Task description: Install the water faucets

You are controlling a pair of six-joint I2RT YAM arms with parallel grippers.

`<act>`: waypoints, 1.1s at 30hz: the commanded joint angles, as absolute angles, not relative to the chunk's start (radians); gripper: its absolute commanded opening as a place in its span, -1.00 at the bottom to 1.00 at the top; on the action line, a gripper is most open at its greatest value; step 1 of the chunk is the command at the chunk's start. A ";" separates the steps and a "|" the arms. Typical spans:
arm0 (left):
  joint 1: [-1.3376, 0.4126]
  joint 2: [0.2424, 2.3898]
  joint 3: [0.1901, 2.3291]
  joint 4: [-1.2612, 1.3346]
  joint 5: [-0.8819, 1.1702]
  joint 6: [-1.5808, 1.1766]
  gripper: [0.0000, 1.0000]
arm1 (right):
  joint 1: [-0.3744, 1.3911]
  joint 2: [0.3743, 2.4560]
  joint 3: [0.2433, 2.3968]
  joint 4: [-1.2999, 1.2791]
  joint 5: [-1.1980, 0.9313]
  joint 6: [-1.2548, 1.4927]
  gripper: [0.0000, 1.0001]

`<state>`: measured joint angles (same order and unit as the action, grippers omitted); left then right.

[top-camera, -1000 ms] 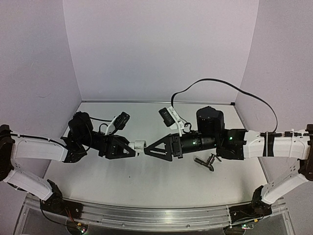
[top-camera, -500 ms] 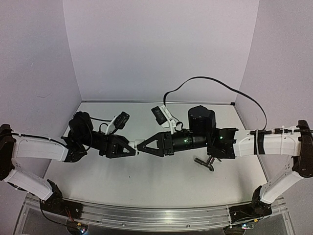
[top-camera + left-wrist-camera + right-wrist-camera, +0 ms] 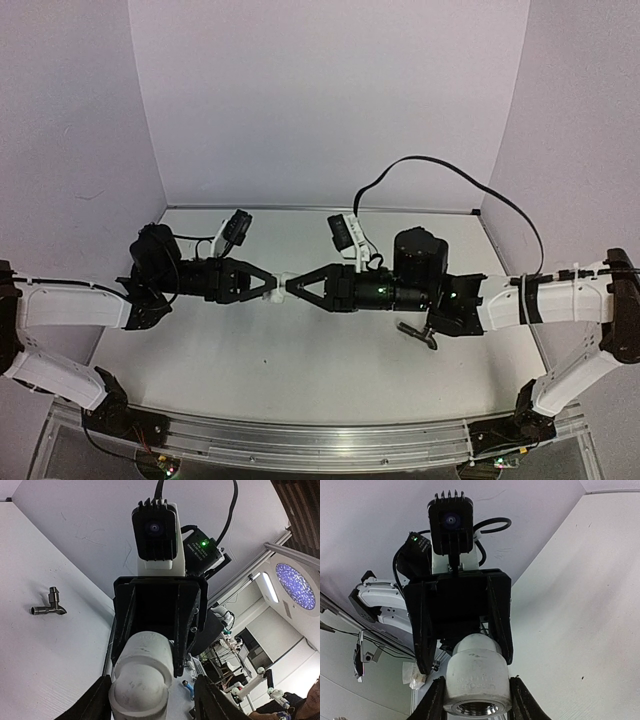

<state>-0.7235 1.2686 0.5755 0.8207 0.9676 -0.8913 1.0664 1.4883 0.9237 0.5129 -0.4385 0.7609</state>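
Observation:
The water faucet (image 3: 420, 332), a small dark grey tap with a lever and a bent spout, lies on the table under my right arm; it also shows in the left wrist view as the faucet (image 3: 47, 609). A white stubby pipe fitting (image 3: 280, 283) hangs between the two gripper tips above the table's middle. My right gripper (image 3: 291, 285) is shut on the fitting (image 3: 477, 680), its fingers pressing both sides. My left gripper (image 3: 270, 285) stands open around the fitting's other end (image 3: 145, 680), with a gap on one side.
The white tabletop (image 3: 300, 360) is walled by pale panels at the back and sides. A black cable (image 3: 450, 170) loops above the right arm. A metal rail (image 3: 300, 440) runs along the near edge.
My right gripper moved left onto the white fitting and closed on it. My left jaws, shut on it before, have opened. Both tips shifted slightly away from the near edge.

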 commanded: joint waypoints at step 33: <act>-0.708 1.208 0.547 0.872 0.943 -0.885 -1.00 | 1.057 1.169 0.864 0.040 0.027 0.595 0.97</act>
<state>-0.7170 1.2079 0.5465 0.8036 0.9161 -0.9070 1.0779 1.3727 0.8951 0.3634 -0.2256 0.7109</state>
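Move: The white pipe fitting sits between the two hands, still held by the right one, its middle about 2 cm to that hand's left. From the left hand, whose fingers stand open around its near end, it is roughly 1 cm to the right. The faucet lies on the table about 28 cm right of the right hand, 7 cm farther out and some 27 cm below. Left fingers close on the white fitting; then right fingers open wide and withdraw rightward about 2.5 cm. ##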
